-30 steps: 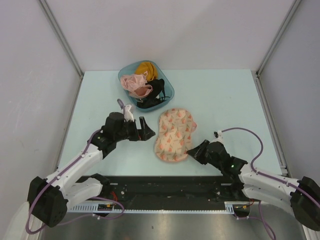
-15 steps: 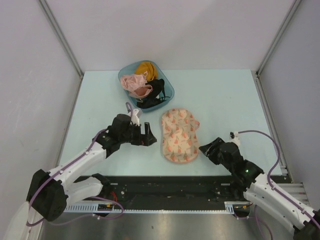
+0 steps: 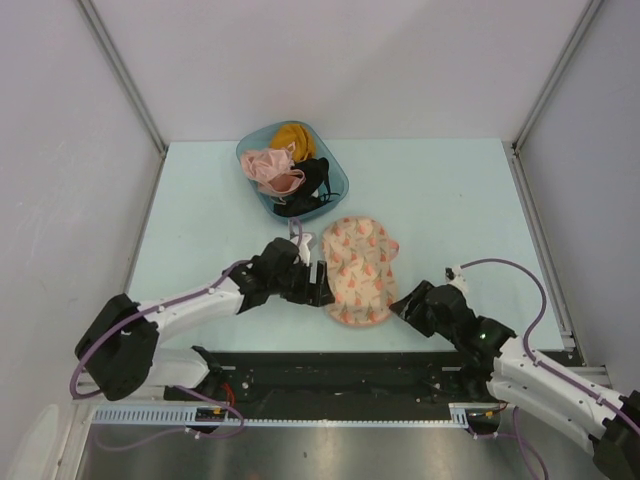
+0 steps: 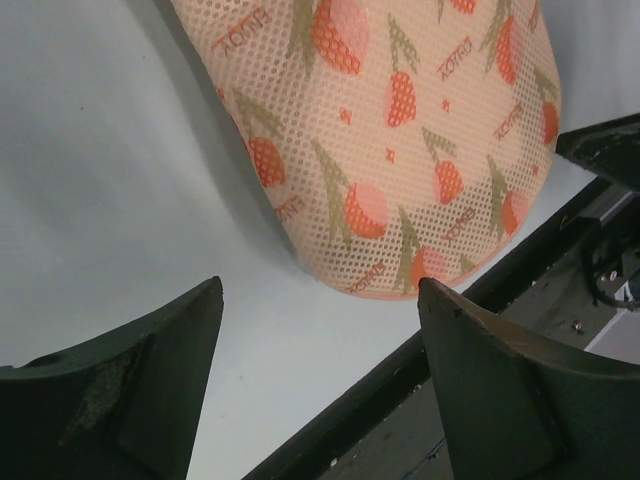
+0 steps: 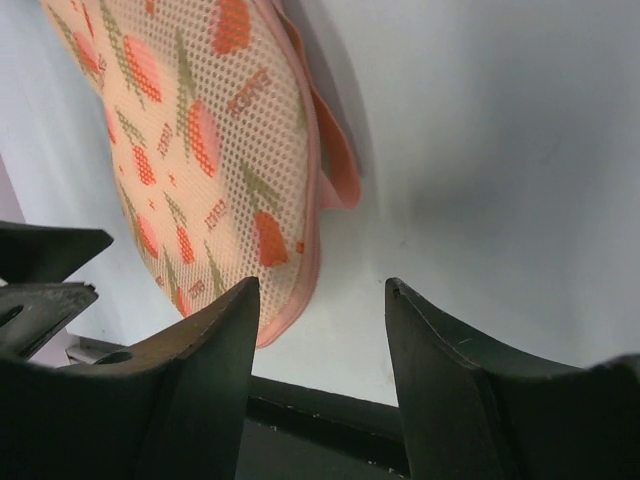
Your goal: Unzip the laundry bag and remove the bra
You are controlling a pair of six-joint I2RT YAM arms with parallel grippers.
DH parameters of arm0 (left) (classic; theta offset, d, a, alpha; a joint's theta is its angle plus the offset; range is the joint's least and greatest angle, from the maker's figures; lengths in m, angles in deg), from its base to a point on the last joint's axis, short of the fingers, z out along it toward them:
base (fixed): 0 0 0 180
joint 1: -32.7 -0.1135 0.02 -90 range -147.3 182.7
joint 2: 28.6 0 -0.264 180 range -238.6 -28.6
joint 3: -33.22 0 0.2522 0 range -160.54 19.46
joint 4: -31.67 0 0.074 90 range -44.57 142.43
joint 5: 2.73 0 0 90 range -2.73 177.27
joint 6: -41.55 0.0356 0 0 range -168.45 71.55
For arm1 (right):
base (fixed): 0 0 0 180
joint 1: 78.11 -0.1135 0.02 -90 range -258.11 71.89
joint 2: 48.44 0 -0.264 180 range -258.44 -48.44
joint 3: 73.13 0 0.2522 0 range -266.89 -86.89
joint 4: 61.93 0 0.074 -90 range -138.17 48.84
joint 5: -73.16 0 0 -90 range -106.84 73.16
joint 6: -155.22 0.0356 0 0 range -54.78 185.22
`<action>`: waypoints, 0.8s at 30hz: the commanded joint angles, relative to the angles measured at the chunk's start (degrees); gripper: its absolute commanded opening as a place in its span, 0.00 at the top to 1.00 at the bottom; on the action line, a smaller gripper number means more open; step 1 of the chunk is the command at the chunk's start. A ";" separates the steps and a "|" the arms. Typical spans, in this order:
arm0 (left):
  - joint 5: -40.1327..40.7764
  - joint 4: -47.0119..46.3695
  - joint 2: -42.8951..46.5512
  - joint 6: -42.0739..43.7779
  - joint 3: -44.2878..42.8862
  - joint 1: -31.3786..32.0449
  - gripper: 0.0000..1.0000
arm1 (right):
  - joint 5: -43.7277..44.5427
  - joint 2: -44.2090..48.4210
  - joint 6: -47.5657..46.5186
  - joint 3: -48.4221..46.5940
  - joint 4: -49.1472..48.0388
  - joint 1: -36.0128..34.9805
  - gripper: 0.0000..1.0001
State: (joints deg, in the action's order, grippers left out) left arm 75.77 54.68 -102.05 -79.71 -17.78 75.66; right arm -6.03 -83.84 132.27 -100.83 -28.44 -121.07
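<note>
The laundry bag lies flat near the table's front edge, cream-peach mesh with orange-pink motifs and a pink rim. It looks zipped shut. The bra is in view in the tub. My left gripper sits low at the bag's left edge, open, with only bare table between its fingers. The bag's near end lies just ahead of it. My right gripper stands at the bag's near right corner, open and empty. The bag's rim lies just beyond its left finger.
A teal plastic tub stands behind the bag and holds a pink bra, a mustard-yellow garment and a black one. The table's black front rail runs close under both grippers.
My left arm has reached right, up to the bag's left edge, its jaws narrowing slightly. The right gripper opened wider, pulled back, then returned to the corner. The bag shifted slightly right.
</note>
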 commanded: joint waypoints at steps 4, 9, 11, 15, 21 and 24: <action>-2.11 -11.62 -6.00 -4.68 0.76 -0.16 0.18 | 1.31 -0.56 1.24 -0.48 -3.47 -1.60 0.44; -6.50 -16.45 -9.34 -7.66 2.07 -2.00 0.26 | 3.43 4.45 1.86 -0.57 0.83 -2.57 0.46; -8.00 -18.92 -10.22 -9.50 3.21 -2.53 0.31 | 4.22 7.08 2.39 -0.57 2.50 -2.57 0.46; -8.44 -19.63 -10.92 -10.57 3.49 -2.62 0.56 | 5.01 10.61 2.48 -0.83 5.93 -2.66 0.46; -7.21 -16.38 -9.26 -12.59 -0.64 -2.01 0.99 | 3.96 9.13 2.74 -4.69 4.28 -5.10 0.47; -3.89 -9.64 -7.86 -12.24 -6.35 -0.43 0.99 | 12.52 3.26 1.69 -10.31 3.91 -13.35 0.47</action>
State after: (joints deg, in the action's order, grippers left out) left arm 69.14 41.44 -112.93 -90.69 -16.75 73.57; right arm -2.45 -75.22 134.21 -103.08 -22.41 -126.69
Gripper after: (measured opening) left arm 0.019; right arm 0.532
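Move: The laundry bag's near left edge lies just beyond the open left fingertips: about 2 cm ahead of that hand, 3 cm to its right and 4 cm below. The bag's middle is some 6 cm ahead and 8 cm to the right, and the blue basket of clothes about 27 cm ahead and 6 cm to the left. From the right hand, that near left edge is roughly 14 cm to the left and level with it, some 3 cm below. The left fingers close from wide open to shut and pinch the mesh at the laundry bag's near left edge, after the hand sinks about 3 cm and slides 2 to 3 cm right, tipping slightly; with the fabric held it starts up by 1 cm. The right hand, fingers staying half open, rises about 3 cm by the bag's near right edge, easing back slightly. ##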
